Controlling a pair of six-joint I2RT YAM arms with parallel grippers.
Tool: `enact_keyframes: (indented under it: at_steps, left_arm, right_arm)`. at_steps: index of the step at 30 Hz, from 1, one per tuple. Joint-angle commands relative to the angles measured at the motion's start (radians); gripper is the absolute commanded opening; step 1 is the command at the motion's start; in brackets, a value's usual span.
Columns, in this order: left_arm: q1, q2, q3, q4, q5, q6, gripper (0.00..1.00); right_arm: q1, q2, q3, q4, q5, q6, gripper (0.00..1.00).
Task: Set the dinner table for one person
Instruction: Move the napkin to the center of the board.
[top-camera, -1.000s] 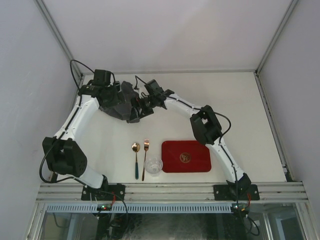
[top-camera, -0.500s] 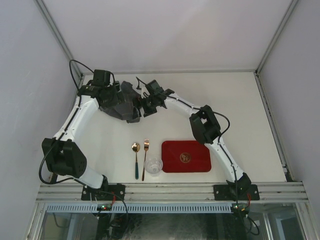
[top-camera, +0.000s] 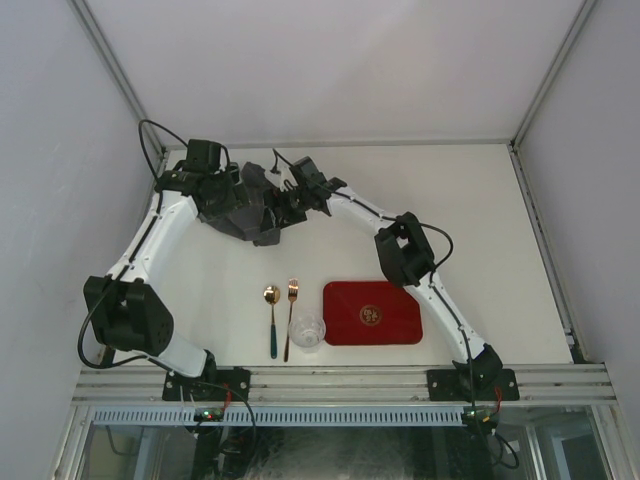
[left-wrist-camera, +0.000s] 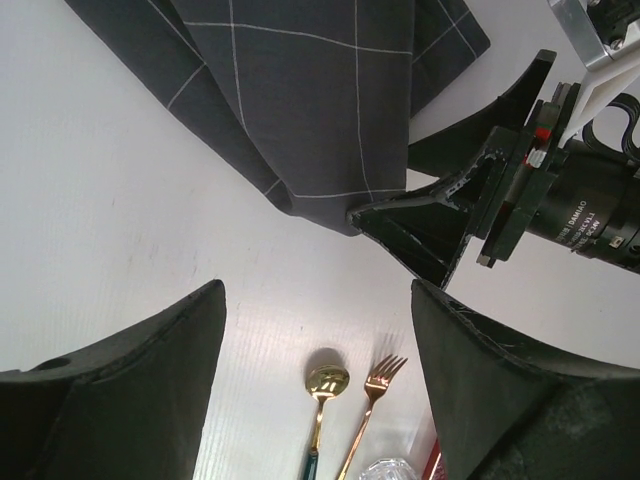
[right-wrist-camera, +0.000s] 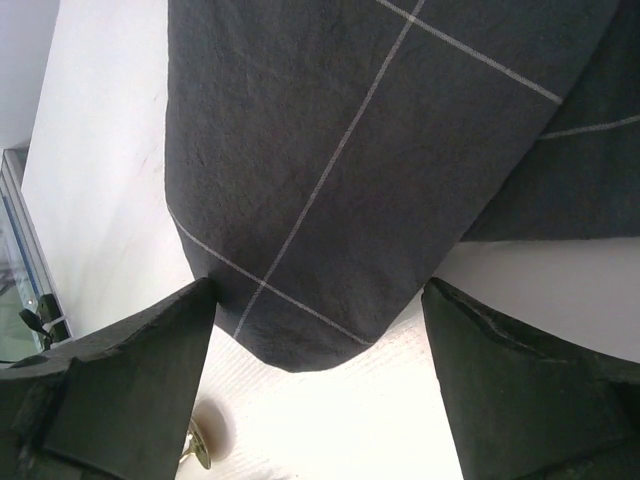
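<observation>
A dark grey checked cloth (top-camera: 243, 205) lies crumpled at the back left of the off-white dinner table (top-camera: 490, 230). My left gripper (top-camera: 236, 192) hovers over it, open and holding nothing (left-wrist-camera: 315, 340). In the left wrist view the cloth (left-wrist-camera: 300, 90) lies ahead of the fingers. My right gripper (top-camera: 281, 207) stands at the cloth's right edge, open (right-wrist-camera: 320, 370). The cloth's rounded fold (right-wrist-camera: 340, 160) reaches just between its fingertips, untouched. A gold spoon (top-camera: 271, 315) and a copper fork (top-camera: 290, 318) lie side by side at the front.
A clear glass (top-camera: 307, 332) stands by the fork's handle. A red tray (top-camera: 372, 313) lies to its right. White walls close in the table on three sides, and an aluminium rail (top-camera: 340, 382) runs along the near edge.
My right gripper has crept left, closer onto the cloth's edge, and its elbow followed. The left arm has stayed still.
</observation>
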Motion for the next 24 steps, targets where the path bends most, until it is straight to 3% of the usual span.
enact_keyframes:
  at_steps: [1, 4, 7, 8, 11, 16, 24]
  left_arm:
    - [0.006, -0.037, 0.002, -0.002, -0.016, 0.01, 0.79]
    - [0.006, -0.036, 0.0, -0.002, -0.019, 0.012, 0.78]
    - [0.006, -0.032, -0.002, -0.001, -0.016, 0.012, 0.72]
    - [0.006, -0.031, -0.003, 0.003, -0.014, 0.012, 0.67]
    - [0.005, -0.023, -0.006, 0.008, -0.003, 0.01, 0.46]
    - [0.006, 0.001, -0.012, 0.021, 0.018, 0.004, 0.03]
    - [0.006, 0.011, -0.023, 0.044, 0.029, -0.001, 0.0]
  right_arm:
    - [-0.005, 0.016, 0.029, 0.054, -0.031, 0.023, 0.81]
    - [-0.007, 0.019, 0.027, 0.052, -0.038, 0.024, 0.66]
    - [-0.007, 0.018, 0.031, 0.044, -0.045, 0.018, 0.37]
    - [-0.007, 0.017, 0.031, 0.035, -0.037, 0.014, 0.24]
    - [-0.008, 0.007, 0.033, -0.003, -0.009, -0.007, 0.02]
    - [-0.001, -0.038, 0.024, -0.092, 0.076, -0.074, 0.0]
    - [0.001, -0.192, -0.071, -0.175, 0.24, -0.159, 0.0]
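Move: Between the right hand's open fingers already lies the near right corner of the napkin; the napkin's middle is about 7 cm to that hand's left, 3 cm farther out and 3 cm lower. Nearer the base, the spoon's middle lies some 24 cm straight back, the fork level with it and 4 cm farther right. From the raised left hand, the napkin's middle is roughly 6 cm ahead, straight in line and 16 cm below. Closing on the napkin's near right corner, the right fingers pinch the cloth into a fold while the hand sinks about 2.5 cm; then, shut, the hand draws 3 cm to the right, rising slightly at the very end, its fingers tipping some 10 degrees steeper. The left hand stays high by the napkin, shuts its fingers on nothing and just starts to sink. ##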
